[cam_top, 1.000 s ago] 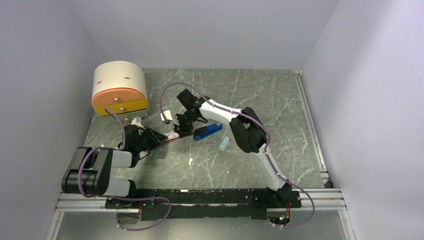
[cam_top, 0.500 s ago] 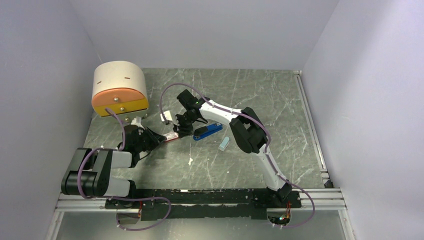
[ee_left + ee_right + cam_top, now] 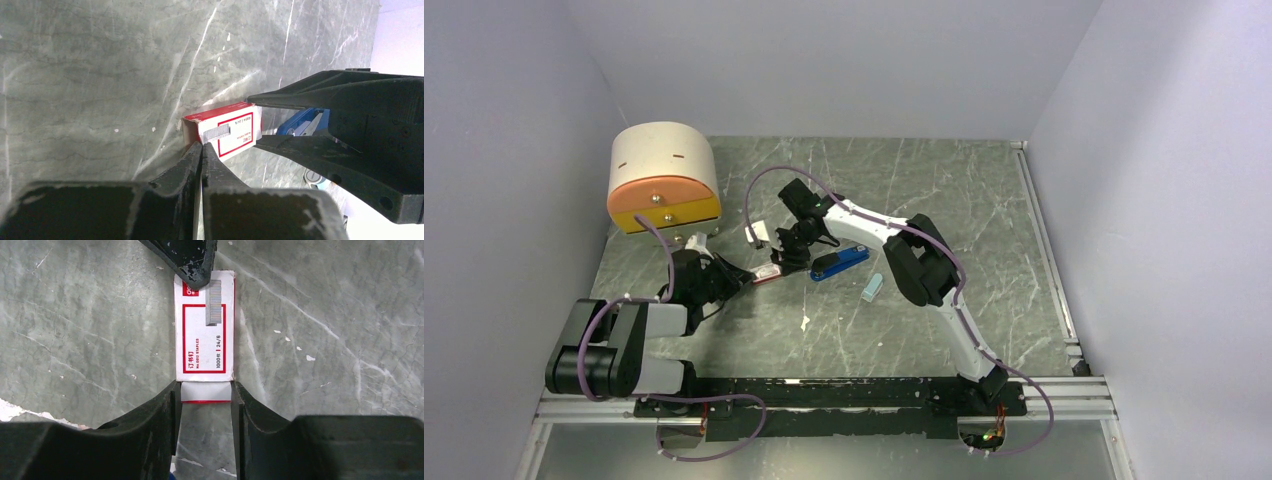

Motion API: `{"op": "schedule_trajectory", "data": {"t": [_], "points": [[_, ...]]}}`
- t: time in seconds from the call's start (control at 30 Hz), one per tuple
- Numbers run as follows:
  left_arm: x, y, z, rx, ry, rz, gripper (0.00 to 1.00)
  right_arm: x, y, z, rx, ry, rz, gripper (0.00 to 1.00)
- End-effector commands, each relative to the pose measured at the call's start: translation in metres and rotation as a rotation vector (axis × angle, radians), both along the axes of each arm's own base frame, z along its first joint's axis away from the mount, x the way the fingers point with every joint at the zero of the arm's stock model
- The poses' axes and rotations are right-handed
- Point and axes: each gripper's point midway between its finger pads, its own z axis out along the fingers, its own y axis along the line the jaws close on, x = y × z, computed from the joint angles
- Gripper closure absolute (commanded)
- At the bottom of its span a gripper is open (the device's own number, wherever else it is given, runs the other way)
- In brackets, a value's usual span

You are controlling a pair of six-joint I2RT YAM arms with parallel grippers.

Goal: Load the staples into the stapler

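The red-and-white staple box (image 3: 769, 272) lies on the marble table between my two grippers. A grey ribbed strip of staples (image 3: 215, 302) shows on its top face (image 3: 230, 131); printed or loose, I cannot tell. My right gripper (image 3: 206, 390) is shut on the box's near end (image 3: 205, 330), one finger pressed on each side. The left gripper (image 3: 201, 145) is shut, its tips against the box's open brown end, with nothing visible between them. Just right of the box lies the blue stapler (image 3: 839, 263) with its black top arm, partly hidden behind the right fingers (image 3: 320, 97).
A cream and orange drum-shaped block (image 3: 664, 175) stands at the back left. A short pale-blue piece (image 3: 873, 287) lies right of the stapler. The small white item (image 3: 756, 234) behind the box is my right wrist camera, and a white scrap (image 3: 806, 322) lies nearer me. Grey walls enclose the table.
The left gripper's jaws have closed together at the box's open end. The right gripper's jaws have narrowed onto the box. Both arms have hardly shifted.
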Motion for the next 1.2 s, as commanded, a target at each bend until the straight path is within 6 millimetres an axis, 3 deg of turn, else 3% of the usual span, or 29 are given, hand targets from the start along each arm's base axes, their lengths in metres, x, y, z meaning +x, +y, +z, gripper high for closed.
{"op": "schedule_trajectory", "data": {"t": [0.0,0.33,0.6,0.77,0.9,1.07,1.17], "points": [[-0.004,0.012,-0.010,0.064,0.016,0.019,0.93,0.014,-0.026,-0.016,-0.093,-0.039,-0.038,0.65],[-0.003,0.018,-0.008,0.089,-0.002,0.030,0.94,0.021,-0.036,-0.013,-0.098,-0.048,-0.053,0.66],[-0.003,0.022,-0.007,0.101,0.007,0.046,0.85,0.033,-0.050,-0.017,-0.142,-0.083,-0.075,0.64],[0.000,0.027,0.003,0.123,-0.012,0.066,0.74,0.042,-0.063,-0.011,-0.176,-0.091,-0.097,0.45],[0.001,0.026,0.013,0.115,-0.044,0.064,0.62,0.045,-0.059,0.003,-0.135,-0.100,-0.132,0.28],[0.003,0.019,0.017,0.077,-0.058,0.039,0.51,0.038,-0.048,0.015,-0.060,-0.066,-0.124,0.25],[0.005,0.014,0.015,0.055,-0.056,0.025,0.50,0.035,-0.042,0.015,-0.046,-0.037,-0.112,0.26]]}}
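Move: The staples box lies between the hands, about level with the fingertips or a centimetre below. Its middle is some 3 cm to the right of the left hand and 1 cm ahead, and about 3 cm to the left of the right hand and 1 cm back. From the right hand, the stapler is roughly 11 cm to the right and 1 cm ahead, and a light-blue block about 18 cm right and 5 cm back. Forward and to the right, the right hand draws the tray it already grips by both sides out of the sleeve for about 3 cm, then opens and carries on another 3–4 cm towards the stapler, turning slightly clockwise. The left fingers, almost shut at the sleeve's left end, shift about 2 cm left, then open, rising about a centimetre as they come free. ##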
